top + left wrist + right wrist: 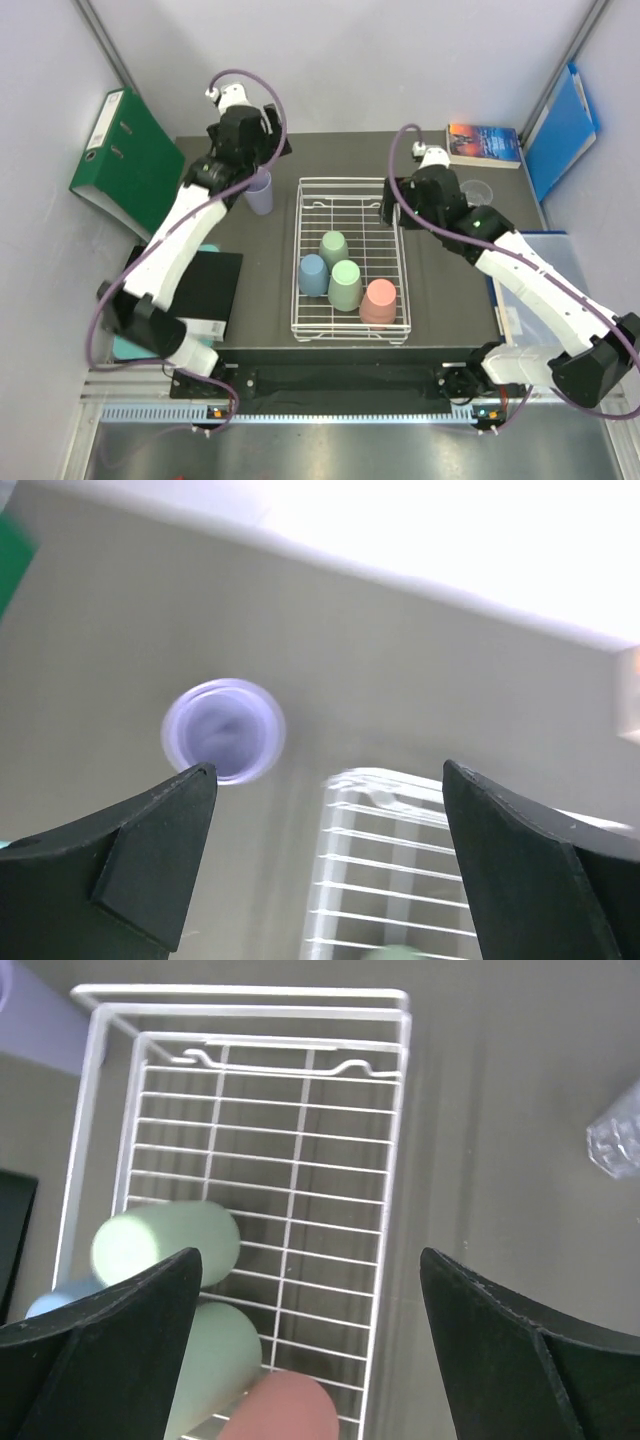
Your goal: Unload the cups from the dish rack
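The white wire dish rack sits mid-table and holds several upside-down cups: pale green, blue, green and pink. A lilac cup stands upright on the table left of the rack. My left gripper hovers open above it with nothing between its fingers. In the left wrist view the lilac cup lies just beyond the left fingertip. My right gripper is open over the rack's right side, with the pink cup below it. A clear glass stands right of the rack.
A green binder leans at the back left. A blue folder stands at the back right, a book beside it. A black flat object lies left of the rack. A clear plastic box lies on the right.
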`<state>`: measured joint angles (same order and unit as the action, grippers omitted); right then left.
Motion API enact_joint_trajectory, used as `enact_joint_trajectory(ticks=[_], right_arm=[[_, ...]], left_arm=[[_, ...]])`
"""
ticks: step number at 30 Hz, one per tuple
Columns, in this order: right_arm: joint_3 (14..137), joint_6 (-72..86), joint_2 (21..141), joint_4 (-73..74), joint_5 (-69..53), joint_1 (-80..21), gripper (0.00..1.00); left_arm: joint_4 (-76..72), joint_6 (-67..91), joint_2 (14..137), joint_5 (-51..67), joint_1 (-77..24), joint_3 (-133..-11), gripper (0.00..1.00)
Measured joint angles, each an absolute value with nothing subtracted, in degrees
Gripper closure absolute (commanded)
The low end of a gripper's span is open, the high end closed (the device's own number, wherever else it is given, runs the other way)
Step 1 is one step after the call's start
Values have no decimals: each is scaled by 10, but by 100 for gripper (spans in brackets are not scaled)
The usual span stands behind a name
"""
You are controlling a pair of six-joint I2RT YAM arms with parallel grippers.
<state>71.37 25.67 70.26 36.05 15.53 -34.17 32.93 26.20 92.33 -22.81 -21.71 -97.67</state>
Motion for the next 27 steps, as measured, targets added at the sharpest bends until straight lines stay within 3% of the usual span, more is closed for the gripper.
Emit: enact_joint_trajectory(ticks=[5, 10, 18, 27], right_arm=[[714, 236, 692, 356, 182, -434, 8], [717, 231, 690, 380, 183, -493, 7], [684, 250, 653, 391, 169, -583, 6], [672, 268, 723, 381, 166, -637, 6]], left_arm=[[251, 296, 794, -265, -334, -894, 1], [274, 327, 794, -287, -405, -875, 1], [338, 383, 737, -326, -414, -757, 1], [360, 415, 677, -361, -414, -753, 1]])
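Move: The nearer, larger green cup in the rack lies about 12 cm back from the right hand, 14 cm to its left and some 14 cm below. The salmon cup stands 9 cm right of that cup and 4 cm nearer the bases, the small green cup 9 cm beyond and 2 cm left of it, the blue cup 8 cm left. From the left hand the larger green cup is some 27 cm back and 19 cm right, the nested lavender cups about 3 cm ahead and 3 cm left; both well below. Back and to its left, some 13 and 12 cm, the empty right hand swings in over the rack towards the larger green cup, turning nearly 30 degrees counter-clockwise and sinking about 5 cm late on, fingers kept open. The open left hand backs off about 14 cm from the nested lavender cups, bowing out to its right and partly returning, rising and then dropping again to its starting height. ##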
